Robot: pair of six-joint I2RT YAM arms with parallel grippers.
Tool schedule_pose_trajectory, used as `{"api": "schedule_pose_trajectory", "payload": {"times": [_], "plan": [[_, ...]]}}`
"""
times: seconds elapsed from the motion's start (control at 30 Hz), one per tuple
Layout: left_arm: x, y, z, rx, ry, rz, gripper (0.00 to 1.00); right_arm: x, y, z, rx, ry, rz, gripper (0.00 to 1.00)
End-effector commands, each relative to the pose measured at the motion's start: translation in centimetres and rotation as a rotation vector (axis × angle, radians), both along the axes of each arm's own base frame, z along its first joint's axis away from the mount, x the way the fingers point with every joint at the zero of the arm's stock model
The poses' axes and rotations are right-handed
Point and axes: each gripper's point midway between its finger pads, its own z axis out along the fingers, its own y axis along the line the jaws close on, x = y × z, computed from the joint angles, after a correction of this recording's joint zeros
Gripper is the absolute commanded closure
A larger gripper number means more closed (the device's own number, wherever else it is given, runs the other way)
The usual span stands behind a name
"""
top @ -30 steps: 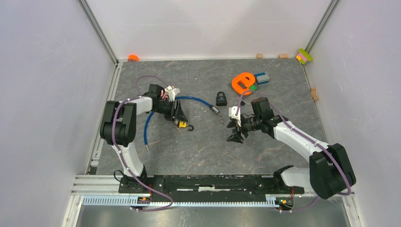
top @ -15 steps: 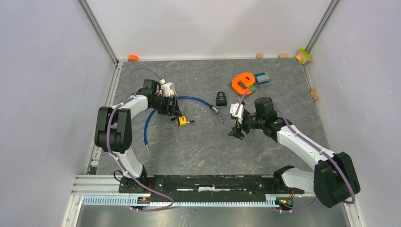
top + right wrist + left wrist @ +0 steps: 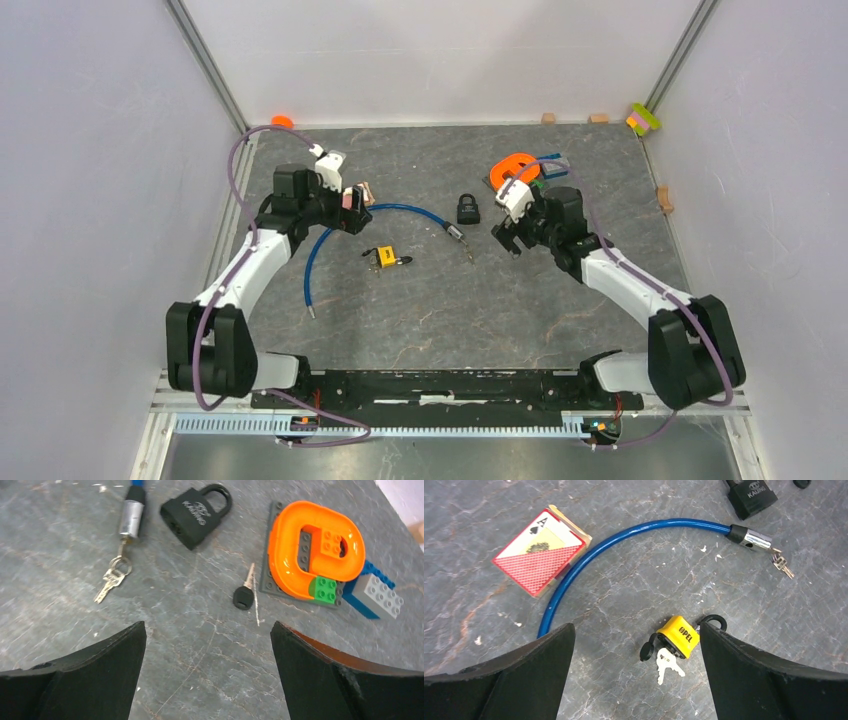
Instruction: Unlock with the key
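A yellow padlock [image 3: 679,636] lies on the grey table [image 3: 430,310] with its black shackle [image 3: 714,620] partly behind my finger. A silver key [image 3: 666,664] sits in its keyhole, a second key hanging beside it and a black dust cap flipped aside. In the top view this padlock [image 3: 383,257] rests free, right of and nearer than my left gripper [image 3: 350,212]. The left gripper [image 3: 635,630] is open and holds nothing. My right gripper [image 3: 508,238] hovers by the orange piece; that gripper [image 3: 207,627] is open and empty.
A black padlock [image 3: 197,514] and a loose black-headed key [image 3: 243,596] lie ahead of the right gripper. A blue cable lock [image 3: 624,540] carries its own keys [image 3: 112,580]. A card box [image 3: 541,550] and an orange Lego build [image 3: 315,550] lie nearby.
Both grippers have opened wide. The left arm let go of the yellow padlock and drew back up-left; the right arm pulled away toward the back of the table.
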Motion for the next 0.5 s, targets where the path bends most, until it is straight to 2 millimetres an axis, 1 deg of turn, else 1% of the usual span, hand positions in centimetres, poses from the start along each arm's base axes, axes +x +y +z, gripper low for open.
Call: {"api": "schedule_pose_trajectory", "payload": {"times": [0.0,0.03,0.07,0.13,0.17,0.23,0.3,0.47], "plan": [[0.3,1.0,2.2,0.003,-0.081,0.060,0.00,4.6,-0.7,3.0,0.067,-0.060,-0.168,0.02],[0.0,0.8,2.2,-0.002,-0.075,0.048,0.00,5.2,-0.6,2.5,0.063,-0.031,-0.172,0.02],[-0.4,0.5,2.3,-0.009,-0.071,0.026,0.00,5.9,-0.2,2.6,0.064,-0.015,-0.165,0.02],[-1.5,-0.5,2.2,-0.035,-0.043,-0.038,0.00,7.0,0.6,1.4,0.051,0.057,-0.133,0.02],[-2.3,-1.3,2.4,-0.055,-0.031,-0.097,0.00,7.3,1.0,1.0,0.053,0.084,-0.121,0.02],[-3.7,-2.4,2.4,-0.085,0.009,-0.188,0.00,8.3,1.8,0.5,0.069,0.106,-0.106,0.02],[-4.8,-3.0,2.1,-0.100,0.048,-0.245,0.00,9.3,2.1,-0.3,0.079,0.120,-0.116,0.02],[-5.4,-3.0,1.8,-0.090,0.055,-0.273,0.00,10.8,3.3,-1.5,0.118,0.168,-0.115,0.02]]}}
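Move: The black key lies about 8 cm ahead of my right hand, 1 cm to its right and 11 cm below. From that hand the black padlock is some 10 cm ahead and 9 cm left, while the orange ring stands about 18 cm ahead and 3 cm right. My left hand has the yellow padlock roughly 5 cm back, 6 cm right and 13 cm below; the card box is some 10 cm ahead of that hand and 2 cm left. I sweep my right hand forward about 10 cm, nearly level and edging left at the end, to above the table between the black padlock and the black key, then begin to sink, fingers still wide open. My empty left hand rises a centimetre, then draws back about 5 cm and slightly right, towards the yellow padlock but still high above it, turning some 10 degrees clockwise. ##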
